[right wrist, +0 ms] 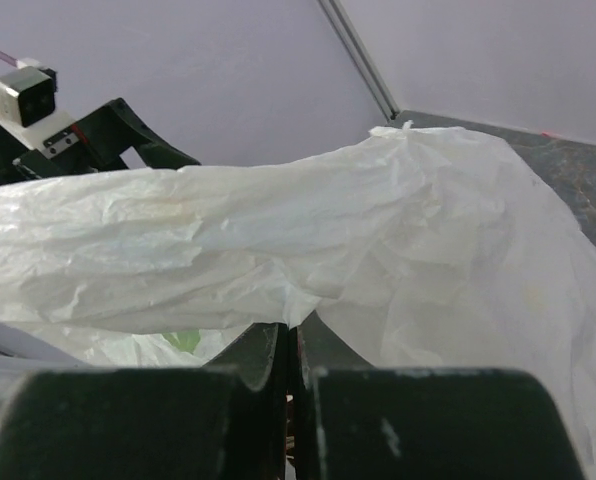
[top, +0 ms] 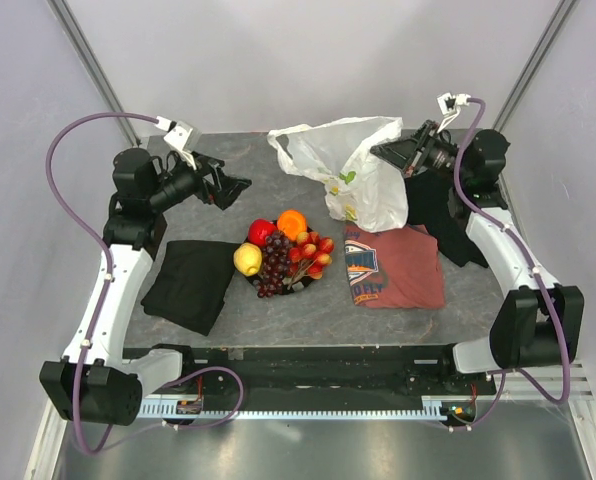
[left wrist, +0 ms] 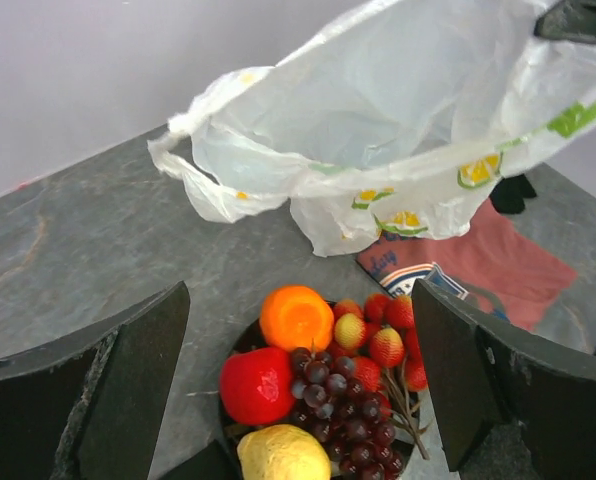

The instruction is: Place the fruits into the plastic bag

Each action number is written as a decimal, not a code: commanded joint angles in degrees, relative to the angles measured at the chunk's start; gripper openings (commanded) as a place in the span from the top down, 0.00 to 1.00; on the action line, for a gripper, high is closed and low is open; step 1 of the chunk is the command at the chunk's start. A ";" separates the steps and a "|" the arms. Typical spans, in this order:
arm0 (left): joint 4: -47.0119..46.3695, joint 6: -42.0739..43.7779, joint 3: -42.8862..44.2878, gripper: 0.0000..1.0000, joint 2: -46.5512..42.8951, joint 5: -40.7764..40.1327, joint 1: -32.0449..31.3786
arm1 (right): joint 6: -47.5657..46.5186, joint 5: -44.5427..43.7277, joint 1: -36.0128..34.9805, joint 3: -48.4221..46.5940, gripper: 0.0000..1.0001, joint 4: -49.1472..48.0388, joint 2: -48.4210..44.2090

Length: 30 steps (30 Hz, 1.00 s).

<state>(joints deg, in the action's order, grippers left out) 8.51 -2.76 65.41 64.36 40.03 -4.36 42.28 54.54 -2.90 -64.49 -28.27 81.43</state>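
The fruits lie heaped on a plate: a red apple [top: 260,231] [left wrist: 256,385], an orange [top: 292,222] [left wrist: 296,316], a yellow lemon [top: 247,259] [left wrist: 278,455], a dark grape bunch [top: 275,264] [left wrist: 343,420] and several small red-yellow fruits [top: 315,255] [left wrist: 383,340]. My left gripper [top: 233,188] [left wrist: 300,290] hangs open above and left of them, holding nothing. The plastic bag [top: 353,165] [left wrist: 398,110] [right wrist: 378,230] stands behind the plate with its mouth held up. On its right rim my right gripper [top: 383,152] [right wrist: 296,325] is shut.
A black cloth [top: 193,280] lies left of the plate [left wrist: 240,340]. A red printed T-shirt [top: 393,265] [left wrist: 508,255] lies to the right, partly under the bag. Another black cloth [top: 443,215] sits under the right arm. Walls close in the table at the back and sides.
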 commanded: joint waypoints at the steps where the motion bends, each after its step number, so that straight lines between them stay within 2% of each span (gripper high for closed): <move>1: -3.85 -0.13 -0.37 0.01 -1.08 6.28 -0.03 | 4.12 3.29 0.96 -4.42 1.00 0.59 -3.82; 6: -4.38 -2.93 0.86 0.01 1.37 5.06 -0.03 | 5.62 4.25 0.96 -4.86 1.00 1.46 -7.86; 14: -14.56 -13.57 -1.51 0.01 3.76 8.31 -0.12 | 6.31 4.87 0.96 -4.86 1.00 4.19 -12.34; 17: -18.25 -19.01 -3.61 0.03 4.20 8.66 -1.00 | 12.26 5.57 0.96 -4.59 1.00 1.13 -12.87; 21: -19.67 -21.23 -7.65 0.05 4.29 6.03 -2.93 | 19.14 6.63 0.96 -3.45 1.00 -5.56 -13.84; 27: -24.85 -25.45 -12.23 0.05 3.67 2.95 -4.16 | 20.82 8.03 0.96 -4.42 1.00 -6.01 -15.60; 30: -26.62 -26.50 -11.27 0.05 4.54 1.37 -5.13 | 21.35 8.56 0.96 -4.68 1.00 -6.53 -16.47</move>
<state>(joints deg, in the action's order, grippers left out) -11.25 -24.95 53.17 68.55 43.81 -8.51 61.01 61.28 -2.02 -67.02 -30.87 67.05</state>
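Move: The bag's free left handle, which the empty left hand is after, lies about 10 cm ahead of that hand and 9 cm to its right, near its height; the orange is some 9 cm ahead and 12 cm right, 31 cm below, and the lemon almost under the hand, 1 cm ahead and 3 cm right. From the right hand, shut on the bag's right rim, this handle lies about 22 cm left and 4 cm ahead, with the red shirt 35 cm below, 4 cm right and 1 cm back. Keeping its pinch on the rim, the right hand lifts the bag about 10 cm while drawing it back towards the base by as much again, turning slightly counter-clockwise. The left hand, fingers still wide open, dawdles at first, then closes in on the free handle by easing right and sinking, each nearly 5 cm, and rolls some 20 degrees counter-clockwise as seen from behind it, without taking hold yet. ##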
